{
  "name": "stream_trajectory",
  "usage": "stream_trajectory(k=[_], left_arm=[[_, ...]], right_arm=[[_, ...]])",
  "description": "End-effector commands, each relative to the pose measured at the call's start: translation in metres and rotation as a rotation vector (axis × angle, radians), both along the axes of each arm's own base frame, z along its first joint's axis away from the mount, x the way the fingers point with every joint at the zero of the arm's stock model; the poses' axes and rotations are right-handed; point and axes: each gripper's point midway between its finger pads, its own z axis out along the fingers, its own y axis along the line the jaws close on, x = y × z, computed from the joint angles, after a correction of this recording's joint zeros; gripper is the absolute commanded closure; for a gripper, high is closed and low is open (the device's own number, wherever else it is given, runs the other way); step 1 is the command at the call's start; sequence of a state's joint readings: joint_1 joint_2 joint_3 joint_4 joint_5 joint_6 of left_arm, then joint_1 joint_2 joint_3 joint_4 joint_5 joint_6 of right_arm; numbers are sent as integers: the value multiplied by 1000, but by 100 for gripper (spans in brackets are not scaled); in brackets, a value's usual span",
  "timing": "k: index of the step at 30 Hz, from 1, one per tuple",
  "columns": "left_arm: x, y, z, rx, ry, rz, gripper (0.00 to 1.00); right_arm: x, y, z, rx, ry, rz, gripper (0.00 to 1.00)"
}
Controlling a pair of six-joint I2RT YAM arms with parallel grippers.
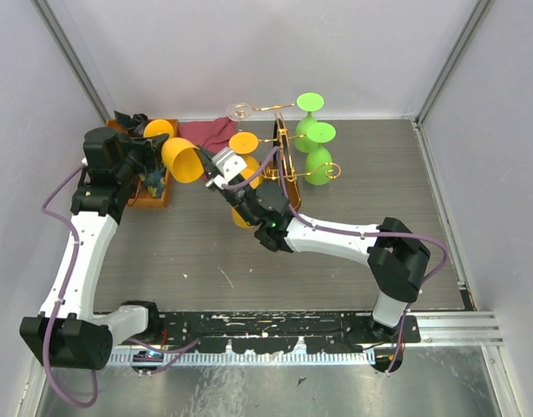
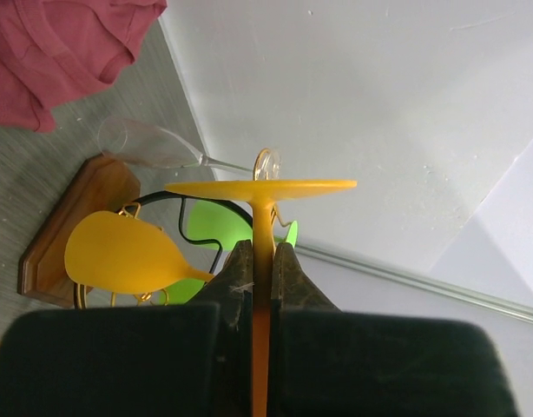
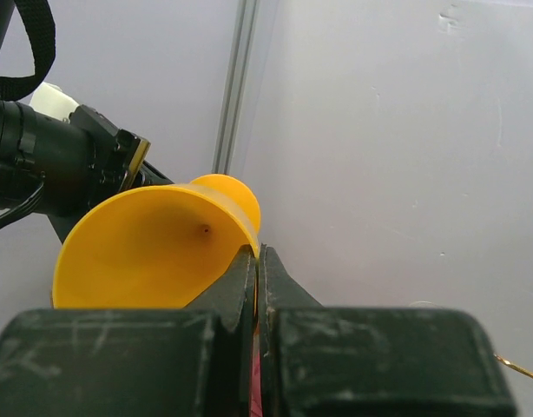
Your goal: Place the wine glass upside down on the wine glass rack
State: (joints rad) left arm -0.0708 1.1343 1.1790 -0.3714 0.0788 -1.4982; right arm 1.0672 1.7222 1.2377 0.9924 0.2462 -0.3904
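Note:
A yellow wine glass is held tilted above the table's back left, between both grippers. In the left wrist view my left gripper is shut on its stem, and the round foot shows edge-on beyond the fingertips. My right gripper is shut on the rim of the bowl, whose mouth faces that camera. The wine glass rack stands just right of the glass, with gold wire arms on a wooden base.
On the rack hang another yellow glass, green glasses and a clear glass. A maroon cloth lies at the back. A wooden box of things sits under the left arm. Walls stand close at the left, back and right.

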Motion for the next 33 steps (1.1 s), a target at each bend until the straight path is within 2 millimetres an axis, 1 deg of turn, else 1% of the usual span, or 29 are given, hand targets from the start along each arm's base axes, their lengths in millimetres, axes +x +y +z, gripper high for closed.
stream_trajectory(k=[1,5,6,7,9,11,15,17,19,22,26,28,29,30,31,32,33], left_arm=[[-2,-22,18,12,-65,-119,100],[2,-25,22,11,-83,-136,100],[3,-25,24,15,-88,-138,100],[4,-25,24,20,-92,-137,100],[5,-23,30,42,-110,-133,100],[9,-21,39,75,-136,-129,100],[18,-14,77,188,-245,-122,100],[22,-11,95,260,-294,-121,100],[22,-8,115,332,-355,-118,100],[33,-4,126,414,-397,-116,100],[33,7,151,557,-474,-81,100],[30,14,163,635,-512,-51,100],[28,18,168,681,-525,-36,100],[27,20,171,721,-530,-32,100],[25,22,175,763,-539,-31,100],[23,21,176,796,-547,-36,100],[22,19,178,832,-563,-45,100]], right_arm=[[-9,-6,36,74,-50,17,99],[-10,-7,35,68,-52,16,99],[-10,-8,35,60,-50,13,97],[-10,-9,34,54,-49,10,93],[-10,-12,34,44,-46,1,80],[-9,-17,34,39,-41,-17,68],[-8,-31,48,38,-39,-67,52],[-10,-39,55,41,-47,-81,48],[-12,-48,60,41,-48,-98,43],[-13,-64,61,27,-22,-132,31],[-11,-90,58,-13,50,-210,13],[-4,-108,59,-32,93,-275,3],[3,-117,61,-42,128,-306,0],[15,-127,59,-64,172,-341,0],[30,-138,54,-76,249,-366,0],[45,-152,54,-68,303,-391,0],[60,-171,60,-44,334,-417,0]])
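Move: Some 28 cm to the right of the left hand, about level with it fore and aft and 10 cm lower, is the rack's free near-right hook. The rack's middle orange glass hangs roughly 12 cm right, 3 cm ahead and 10 cm below that hand; the red cloth lies about 4 cm right, 12 cm ahead and 33 cm below. From the right hand, the orange glass's middle is around 5 cm left, 1 cm ahead and 2 cm down. Letting go of the bowl's rim, the right hand spreads its fingers wide and draws off about 10 cm to the right with a smaller rise, away from the glass and over the rack. The left hand keeps its pinch on the stem and, after a slow start, lifts quickly some 14 cm, slightly forward, rolling its left side up about 35 degrees while its fingertips tip upward. ##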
